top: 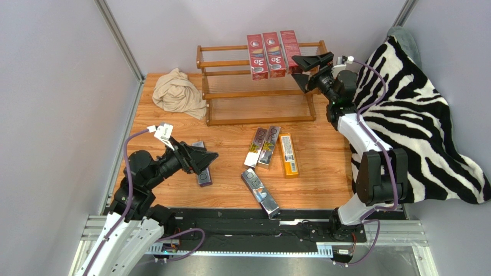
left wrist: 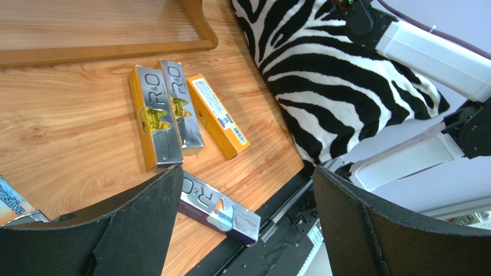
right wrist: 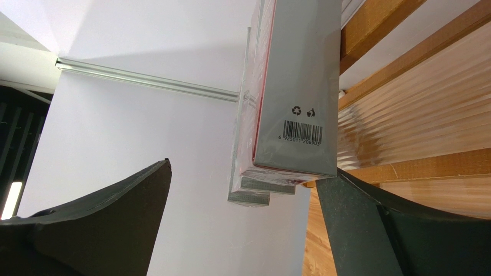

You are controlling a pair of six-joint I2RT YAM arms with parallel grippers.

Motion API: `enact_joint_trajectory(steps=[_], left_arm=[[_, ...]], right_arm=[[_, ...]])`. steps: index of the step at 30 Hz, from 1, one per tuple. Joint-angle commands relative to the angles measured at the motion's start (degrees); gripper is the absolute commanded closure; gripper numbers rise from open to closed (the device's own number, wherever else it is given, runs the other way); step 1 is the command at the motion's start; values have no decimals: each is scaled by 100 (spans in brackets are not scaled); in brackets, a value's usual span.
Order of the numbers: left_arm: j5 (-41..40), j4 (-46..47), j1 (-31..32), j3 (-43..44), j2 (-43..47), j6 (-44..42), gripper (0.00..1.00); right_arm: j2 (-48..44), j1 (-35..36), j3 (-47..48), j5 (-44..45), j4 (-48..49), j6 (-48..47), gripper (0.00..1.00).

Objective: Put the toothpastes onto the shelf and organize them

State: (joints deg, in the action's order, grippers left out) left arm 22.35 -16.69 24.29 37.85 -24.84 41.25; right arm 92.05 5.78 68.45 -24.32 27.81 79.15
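Note:
Three red toothpastes marked "3D" [top: 268, 54] lie side by side on the top tier of the brown wooden shelf [top: 230, 95]. My right gripper [top: 303, 70] stands open just right of them. In the right wrist view the nearest one's grey side [right wrist: 297, 86] is close to my right finger [right wrist: 357, 224], with nothing gripped. Two silver R&O cartons [top: 262, 146], an orange one [top: 289, 154] and another silver one [top: 260, 192] lie on the table. My left gripper [top: 203, 160] hovers open over a further silver carton [top: 203, 177]. The left wrist view shows the silver pair [left wrist: 164, 112], the orange carton [left wrist: 218, 115] and the silver/purple carton [left wrist: 216, 208].
A beige cloth [top: 178, 92] lies left of the shelf. A zebra-striped blanket [top: 415, 121] covers the right side, under my right arm. Grey walls close in the left and back. A black rail [top: 259, 221] runs along the near table edge.

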Motion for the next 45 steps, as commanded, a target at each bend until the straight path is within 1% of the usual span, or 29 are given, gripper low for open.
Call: enact_joint_trajectory(steps=[1,12,15,17,18,20,21,23,24,27,29,33,37,38,40,43,45], left_arm=[[6,113,14,-31,41,58,8],[-20,43,14,-75,58,-3,8],[-107,-62,14,-93,58,-73,8],[-213,-255,14,-93,49,-179,8],[-396,-343,14,-84,23,-205,8],[-590,-651,14,-76,-29,-276,8],[-783,-739,14,-67,-108,-319,8],[-907,-932,14,-75,-214,-337,8],[-1003,-959,14,-84,-345,-346,8],[-1197,-1064,14,-119,-652,-355,8],[-1338,-1143,23,-146,-794,-364,8],[-1952,-1406,14,-102,-1223,-355,7],[-2471,-1636,14,-32,-1567,-232,6],[-2629,-1645,14,-32,-1707,-180,6],[-2770,-1680,14,-14,-1892,-153,6],[-2964,-1689,14,56,-2410,-170,5],[-3017,-1671,14,187,-2937,-197,5]], right_arm=[[-328,-68,-138,-38,409,38,0],[-943,-183,-859,-310,181,-84,0],[-1268,-200,-1148,-372,93,-215,0],[-1583,-191,-1237,-451,-205,-479,0],[-1742,-191,-1350,-460,-328,-593,0],[-2171,-191,-1421,-451,-846,-1032,0],[-2330,-200,-1448,-451,-1265,-1190,0],[-2655,-200,-1562,-355,-1663,-1663,0],[-2936,-191,-1614,-328,-2013,-1814,0],[-3524,-191,-1790,-197,-2630,-2333,0],[-3781,-183,-2010,-126,-3043,-2614,0],[-4308,-139,-2308,189,-4140,-3194,1],[-5028,-130,-3090,269,-4407,-3310,2],[-5100,-130,-3335,287,-4459,-3362,2],[-5275,-130,-3513,357,-4679,-3485,2],[-5346,-121,-3829,252,-4715,-3521,2],[-5355,-121,-3978,173,-4680,-3530,2]])
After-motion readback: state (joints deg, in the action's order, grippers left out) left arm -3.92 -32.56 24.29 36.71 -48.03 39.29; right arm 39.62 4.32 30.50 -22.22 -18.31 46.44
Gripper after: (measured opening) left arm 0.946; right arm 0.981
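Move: The silver-and-purple toothpaste box on the left lies about 6 cm ahead of the left hand, 5 cm to its left and 27 cm below; two silver toothpaste boxes stand some 23 cm to the right of it and 7 cm farther out. From the right hand, the yellow toothpaste box is roughly 21 cm back, 2 cm left and 32 cm below, while the third red toothpaste on the shelf is 8 cm ahead, 4 cm left and slightly lower. Draw the open right gripper back about 23 cm, away from the red toothpaste on the shelf, and late in that retreat sink it some 16 cm towards the yellow box, its left side rolling down. Meanwhile lower the left gripper about 16 cm, easing forward and left over the silver-and-purple box, tipping and turning counter-clockwise; keep it wide open, touching nothing yet. ##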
